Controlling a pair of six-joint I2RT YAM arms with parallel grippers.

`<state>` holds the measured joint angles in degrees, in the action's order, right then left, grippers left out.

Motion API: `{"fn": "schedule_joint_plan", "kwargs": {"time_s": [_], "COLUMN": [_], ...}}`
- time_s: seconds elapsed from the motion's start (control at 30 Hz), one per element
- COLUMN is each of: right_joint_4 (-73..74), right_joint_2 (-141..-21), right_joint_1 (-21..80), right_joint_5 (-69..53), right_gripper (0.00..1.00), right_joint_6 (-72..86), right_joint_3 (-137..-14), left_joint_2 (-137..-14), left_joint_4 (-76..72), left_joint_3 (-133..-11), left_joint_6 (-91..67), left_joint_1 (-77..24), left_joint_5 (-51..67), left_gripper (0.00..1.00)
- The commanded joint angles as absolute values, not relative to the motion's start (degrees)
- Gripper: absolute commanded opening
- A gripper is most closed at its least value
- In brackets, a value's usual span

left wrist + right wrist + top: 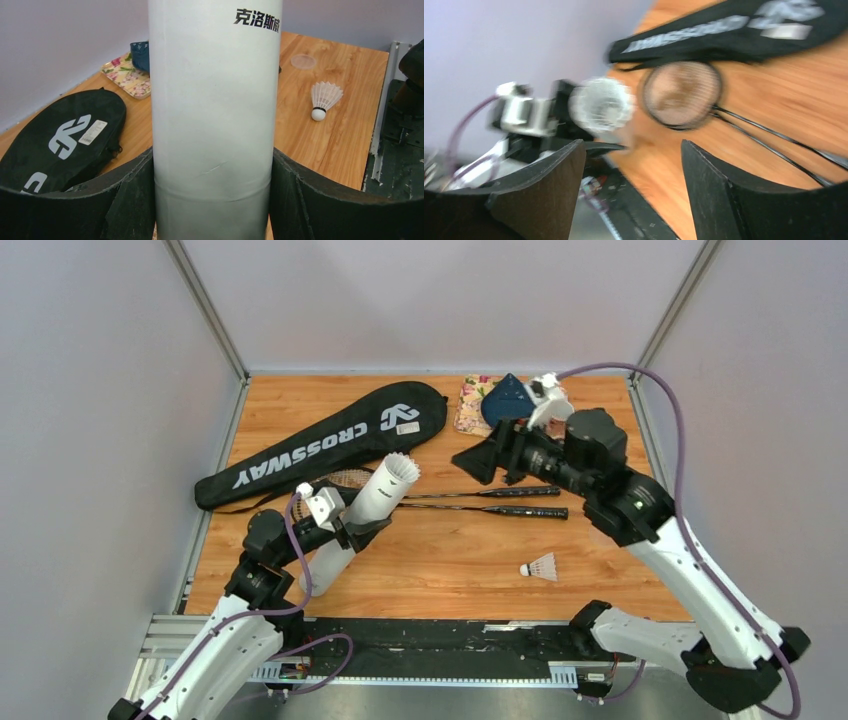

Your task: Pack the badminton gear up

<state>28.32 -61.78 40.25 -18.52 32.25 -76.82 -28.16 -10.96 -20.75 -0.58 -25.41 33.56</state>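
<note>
My left gripper point(345, 530) point(212, 160) is shut on the white tube point(368, 508) point(215, 100) and holds it tilted, mouth up and to the right. White shuttlecock feathers point(401, 469) point(601, 104) show in the tube's mouth. My right gripper point(476, 462) point(631, 147) hangs open and empty just right of the mouth, above the two rackets point(500, 502) point(682, 95). The rackets lie side by side, heads under the tube. One shuttlecock point(540, 567) point(324, 99) lies on the table at the front right. The black CROSSWAY cover point(330, 440) point(60, 140) point(734, 30) lies at the back left.
A floral tray point(470, 408) point(125, 77) holding a blue bowl point(507, 400) stands at the back, behind my right arm. A clear round lid point(303, 61) lies on the wood. Grey walls close in the table on three sides.
</note>
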Motion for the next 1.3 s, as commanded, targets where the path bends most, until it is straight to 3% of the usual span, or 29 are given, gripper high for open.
{"fn": "schedule_joint_plan", "kwargs": {"time_s": [0.0, 0.2, 0.33, 0.37, 0.5, 0.73, 0.87, 0.9, 0.93, 1.1, 1.27], "right_joint_4": [50.7, 50.2, 47.7, 47.7, 46.1, 40.9, 38.3, 37.7, 36.5, 32.2, 25.9], "right_joint_2": [-57.4, -48.9, -47.9, -48.4, -52.4, -56.8, -57.5, -57.6, -57.6, -54.3, -54.7], "right_joint_1": [30.2, 8.8, 2.7, 2.7, 2.9, 3.1, 3.5, 3.4, 3.5, 10.1, 26.5], "right_joint_5": [6.0, -1.2, -7.2, -7.7, -16.2, -18.8, -20.2, -22.0, -22.8, -27.5, -21.9], "right_gripper": [0.75, 0.77, 0.73, 0.72, 0.51, 0.44, 0.26, 0.1, 0.02, 0.0, 0.0], "right_joint_6": [32.9, 37.4, 38.1, 38.4, 38.0, 38.1, 38.3, 38.5, 38.9, 39.1, 34.2], "right_joint_3": [-67.5, -45.2, -37.3, -36.4, -34.3, -31.1, -29.7, -29.1, -28.9, -36.5, -58.9], "left_joint_2": [-27.0, -27.1, -27.4, -27.2, -27.3, -27.2, -27.7, -27.9, -28.0, -28.7, -29.5], "left_joint_4": [-12.2, -12.5, -12.5, -12.5, -12.7, -12.9, -13.0, -13.1, -13.1, -13.5, -13.7], "left_joint_3": [-22.1, -22.0, -22.0, -22.0, -21.9, -21.5, -21.8, -21.9, -21.8, -21.8, -21.9], "left_joint_6": [-0.3, -0.3, -0.2, -0.3, -0.4, -0.6, -0.7, -0.8, -1.0, -1.3, -1.4], "left_joint_1": [-25.5, -25.5, -25.5, -25.5, -25.5, -25.5, -25.5, -25.5, -25.5, -25.6, -25.6], "left_joint_5": [31.7, 31.9, 32.3, 32.4, 33.0, 33.3, 33.7, 34.0, 34.0, 34.9, 36.4], "left_gripper": [0.16, 0.15, 0.16, 0.16, 0.16, 0.16, 0.16, 0.16, 0.16, 0.16, 0.16]}}
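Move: The last shuttlecock on the table lies about 18 cm to my right hand's right, 4 cm back and some 34 cm below it. The racket handles are roughly 18 cm beyond the shuttlecock and 4 cm left of it; the clear lid lies 9 cm beyond and 15 cm right of it. The tube's mouth is about 10 cm left of my right hand, 1 cm back, 6 cm lower. From my left hand the shuttlecock is some 39 cm right, level with it, 20 cm down. I swing my empty right hand down about 33 cm and to the right, away from the tube's mouth, tipping the fingers steeply down and turning them clockwise, then ease in and close on the last shuttlecock's feather skirt, pinching it. Then I raise it some 8 cm, drawing left and slightly forward towards the tube, the wrist starting to level, while my left hand keeps the tube still. ##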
